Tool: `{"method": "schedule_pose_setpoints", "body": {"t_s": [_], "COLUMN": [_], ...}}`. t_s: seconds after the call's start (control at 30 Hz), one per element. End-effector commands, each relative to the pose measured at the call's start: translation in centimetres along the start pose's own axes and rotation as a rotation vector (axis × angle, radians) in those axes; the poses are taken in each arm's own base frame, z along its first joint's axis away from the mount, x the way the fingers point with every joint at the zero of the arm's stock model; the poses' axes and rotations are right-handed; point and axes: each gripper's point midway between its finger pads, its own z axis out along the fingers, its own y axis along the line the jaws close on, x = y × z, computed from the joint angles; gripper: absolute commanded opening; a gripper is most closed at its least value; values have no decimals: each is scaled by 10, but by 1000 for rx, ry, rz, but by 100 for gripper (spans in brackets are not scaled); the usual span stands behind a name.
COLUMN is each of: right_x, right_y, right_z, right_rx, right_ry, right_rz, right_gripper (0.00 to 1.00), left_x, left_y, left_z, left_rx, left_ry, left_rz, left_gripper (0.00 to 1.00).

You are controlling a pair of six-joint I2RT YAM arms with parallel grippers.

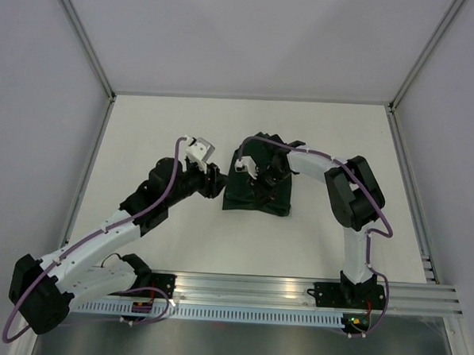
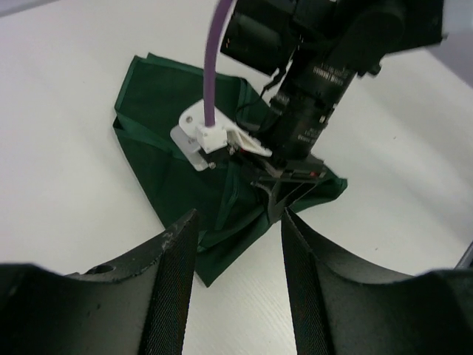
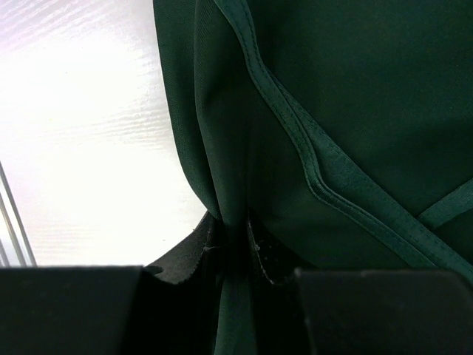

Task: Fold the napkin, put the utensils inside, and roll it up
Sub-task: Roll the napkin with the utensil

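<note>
The dark green napkin [image 1: 252,198] lies crumpled and partly gathered near the middle of the white table. My right gripper [image 1: 263,176] reaches down onto it from the right and is shut on a bunched fold of the cloth [image 3: 230,229]; the hem of the napkin [image 3: 355,96] hangs in front of the fingers. My left gripper [image 1: 214,182] hovers high above the table near the napkin's left edge, open, with the napkin [image 2: 159,111] well below and beyond its fingertips [image 2: 181,237] and nothing between them. The utensils are out of view.
White walls close in the table on three sides. An aluminium rail [image 1: 295,288] with the arm bases runs along the near edge. In the left wrist view the right arm's wrist and white camera mount [image 2: 214,137] hang over the napkin.
</note>
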Motion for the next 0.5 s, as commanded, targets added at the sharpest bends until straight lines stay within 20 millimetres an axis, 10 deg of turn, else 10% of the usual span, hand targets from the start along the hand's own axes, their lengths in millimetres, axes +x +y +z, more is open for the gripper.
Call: {"method": "schedule_pose_setpoints", "body": {"t_s": [0.0,0.47], "right_x": [71,80], "right_y": [2,-4], "right_z": [14,6], "right_rx": [-44,-72], "right_ry": [221,243], "right_rz": [93,139], "right_gripper": [16,16], "left_x": [3,63], "left_y": [2,-37], "left_z": [12,63], "left_rx": [-13,151], "left_ry": [-85,-75], "left_rz": [160,558], "left_gripper": [53,54]}}
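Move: The left hand hovers, holding nothing, about 23 cm above the napkin's near-left corner, which is almost straight below it. From that hand the right gripper is roughly 11 cm to the right and 2 cm farther out, and the napkin's middle about 9 cm ahead and 10 cm right, both also well below. From the right hand, already pinching the near fold at table height, the corner lies some 11 cm left and 2 cm back, and the napkin's middle about 7 cm ahead and 1 cm left. Downward by about 10 cm and some 5 cm to the right, the left hand sinks towards the napkin's near-left corner and the right gripper, rolling roughly 20 degrees so its left side rises, fingers staying half open and touching nothing. The right hand keeps its pinch on the near fold and drags it level, a couple of centimetres right and slightly less back, its fingertips swinging a little towards the base. ##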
